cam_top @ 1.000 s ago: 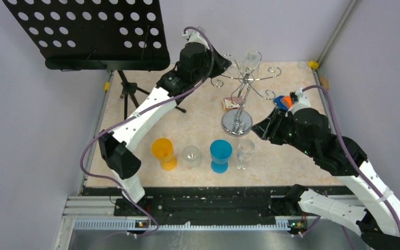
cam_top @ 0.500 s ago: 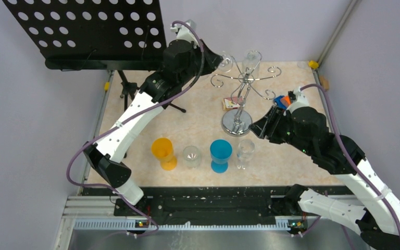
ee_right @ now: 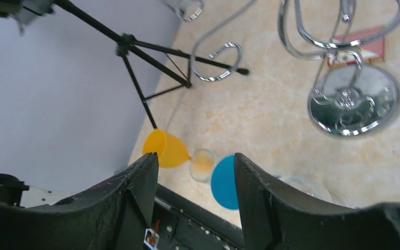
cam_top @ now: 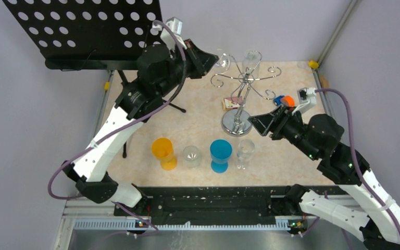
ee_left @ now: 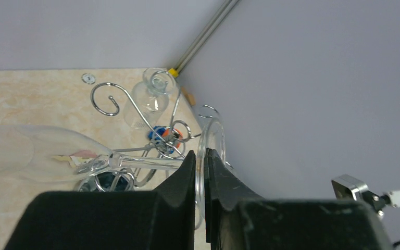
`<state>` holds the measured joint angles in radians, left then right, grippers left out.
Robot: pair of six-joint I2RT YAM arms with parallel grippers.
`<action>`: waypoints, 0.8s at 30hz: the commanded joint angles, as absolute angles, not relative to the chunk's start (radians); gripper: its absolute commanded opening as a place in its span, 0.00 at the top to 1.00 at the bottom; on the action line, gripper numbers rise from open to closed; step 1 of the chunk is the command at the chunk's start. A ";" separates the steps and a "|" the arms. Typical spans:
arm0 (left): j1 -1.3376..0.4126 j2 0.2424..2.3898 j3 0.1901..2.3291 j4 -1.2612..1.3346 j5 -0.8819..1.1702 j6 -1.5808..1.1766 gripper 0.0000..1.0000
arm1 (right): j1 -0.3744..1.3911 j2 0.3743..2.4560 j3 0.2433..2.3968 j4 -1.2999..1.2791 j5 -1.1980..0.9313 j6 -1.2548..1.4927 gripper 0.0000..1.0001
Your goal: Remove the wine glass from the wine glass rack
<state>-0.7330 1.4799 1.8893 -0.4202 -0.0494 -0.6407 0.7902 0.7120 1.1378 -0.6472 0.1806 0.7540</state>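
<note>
The chrome wine glass rack stands on its disc base at the table's back middle, and it also shows in the right wrist view. My left gripper is shut on the round foot of a clear wine glass. It holds the glass sideways, high up, just left of the rack's curled arm tips. The glass bowl points away from the jaws. A second wine glass hangs on the rack. My right gripper is open and empty high above the table.
A black music stand with a tripod stands at the back left. An orange cup, a clear glass, a blue cup and another clear glass stand in a front row. A small card and a blue-orange object lie near the rack.
My left arm has risen and swung left, carrying the wine glass away from the rack's centre. My right arm has risen slightly.
</note>
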 commanded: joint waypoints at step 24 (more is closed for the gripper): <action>-0.844 1.180 1.816 -0.326 0.231 -0.900 1.00 | 0.800 0.940 1.258 0.174 -0.346 -0.194 0.43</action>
<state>-0.8402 1.2316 1.8210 -0.4042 0.1955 -0.8680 0.7902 0.9142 1.1641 0.0872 -0.2253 -0.0540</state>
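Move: Some 14 cm back, 14 cm to the right and 13 cm below the left hand, which already holds the clear wine glass by its foot, waits the open right gripper. From the left hand, the rack's hub lies about 5 cm ahead, 10 cm right and 15 cm down. From the right hand, the held glass's middle is roughly 18 cm ahead, 12 cm left and 5 cm up; the hub lies 19 cm ahead, 4 cm left and just lower. Drawing the glass back from the rack, the left hand travels about 14 cm towards its base while rising some 7 cm, turns about 20 degrees clockwise and keeps its pinch on the foot. To meet it, the right hand rises about 13 cm, then also swings 8 cm left, tipping its fingers up some 55 degrees towards the hanging bowl, half open throughout and not yet gripping. ##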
